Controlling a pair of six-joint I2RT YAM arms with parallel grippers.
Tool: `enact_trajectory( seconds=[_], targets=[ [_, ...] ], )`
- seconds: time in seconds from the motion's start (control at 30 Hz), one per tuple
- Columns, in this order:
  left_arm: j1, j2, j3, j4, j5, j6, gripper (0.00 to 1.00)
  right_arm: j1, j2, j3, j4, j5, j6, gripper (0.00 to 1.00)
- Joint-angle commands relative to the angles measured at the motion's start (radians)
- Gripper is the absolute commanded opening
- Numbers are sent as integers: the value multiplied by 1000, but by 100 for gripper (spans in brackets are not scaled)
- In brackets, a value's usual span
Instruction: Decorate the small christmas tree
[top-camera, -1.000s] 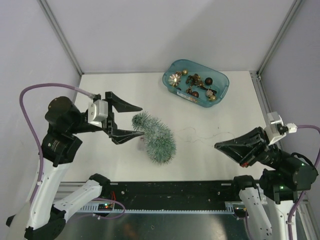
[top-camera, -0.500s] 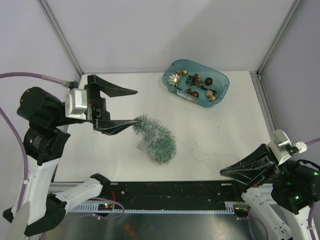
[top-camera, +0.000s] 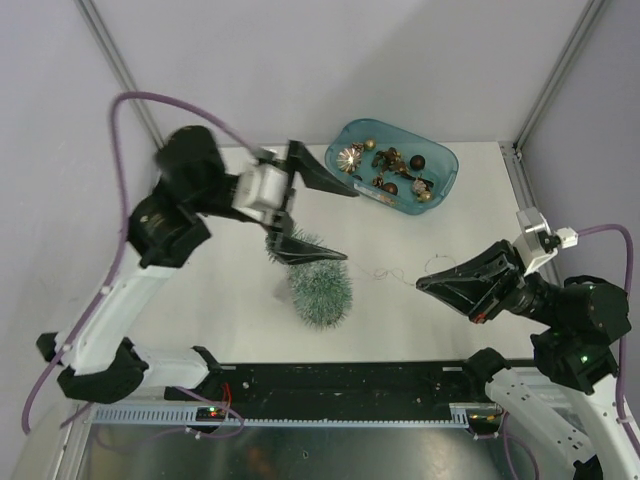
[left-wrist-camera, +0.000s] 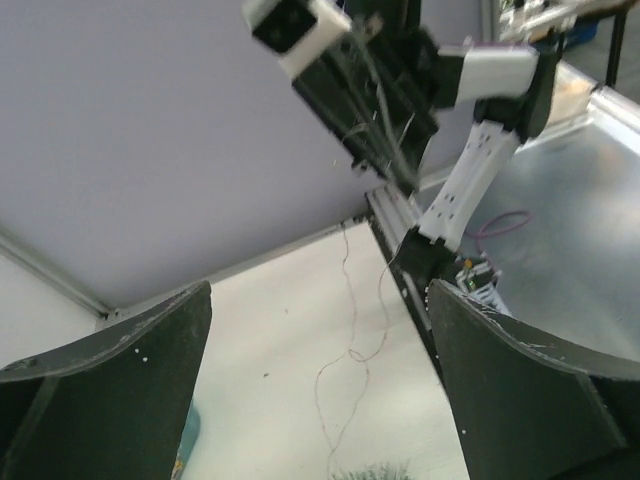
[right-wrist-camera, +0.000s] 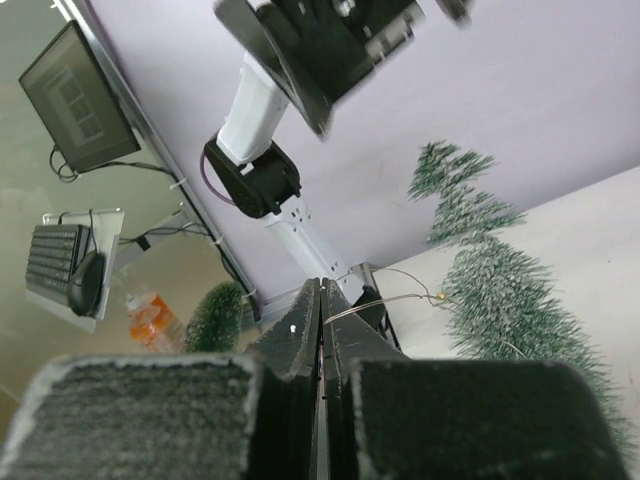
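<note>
The small christmas tree (top-camera: 320, 292), frosted green and bristly, stands near the table's front middle, its tip (top-camera: 283, 245) leaning back-left. My left gripper (top-camera: 350, 225) hangs open just above and behind the tree, one finger close over the tip, holding nothing. In the left wrist view the fingers (left-wrist-camera: 150, 360) frame bare table and a thin wire (left-wrist-camera: 350, 355). That wire (top-camera: 400, 275) runs from the tree to my right gripper (top-camera: 425, 283), which is shut on it. The right wrist view shows the wire (right-wrist-camera: 385, 300) leaving the closed jaws toward the tree (right-wrist-camera: 510, 300).
A teal tray (top-camera: 440, 190) of gold and dark ornaments sits at the back right. Grey walls and metal frame posts (top-camera: 120, 70) close in the table on three sides. Beyond the frame stand another small green tree (right-wrist-camera: 215, 315) and an orange bottle (right-wrist-camera: 150, 315).
My left arm swung from the left side across to above the tree and its jaws opened wider. The right gripper dipped toward the near edge, then came back. The tree still leans back-left.
</note>
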Motion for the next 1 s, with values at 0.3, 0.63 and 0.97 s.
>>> enact_trajectory(
  seconds=[0.3, 0.63, 0.97],
  targets=[
    [-268, 55, -241, -142, -458, 455, 95, 8, 40, 109, 7, 110, -78, 0],
    [-285, 99, -208, -142, -437, 448, 69, 8, 36, 108, -64, 117, -103, 0],
    [-307, 98, -152, -142, -381, 422, 11, 8, 30, 108, -109, 143, -128, 0]
  ],
)
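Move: The thin wire hanging from the right fingertips is what the open left hand goes for: its beaded stretch lies about 7 cm to the left hand's right, level with it fore and aft, and some 16 cm below. From the right hand, that stretch is roughly 4 cm ahead, 4 cm left and 7 cm below. The tree stands well below the left hand, some 40 cm down, about 10 cm ahead and 2 cm to its left. The wide-open left hand sinks about 15 cm while reaching some 7 cm right towards the wire, its fingers tipping down by about 20 degrees; it then nearly stops and closes them on the wire near the bead. The right hand keeps its shut grip on the wire and holds it out, rising some 3 cm, sinking back partway and easing about 2 cm forward. ##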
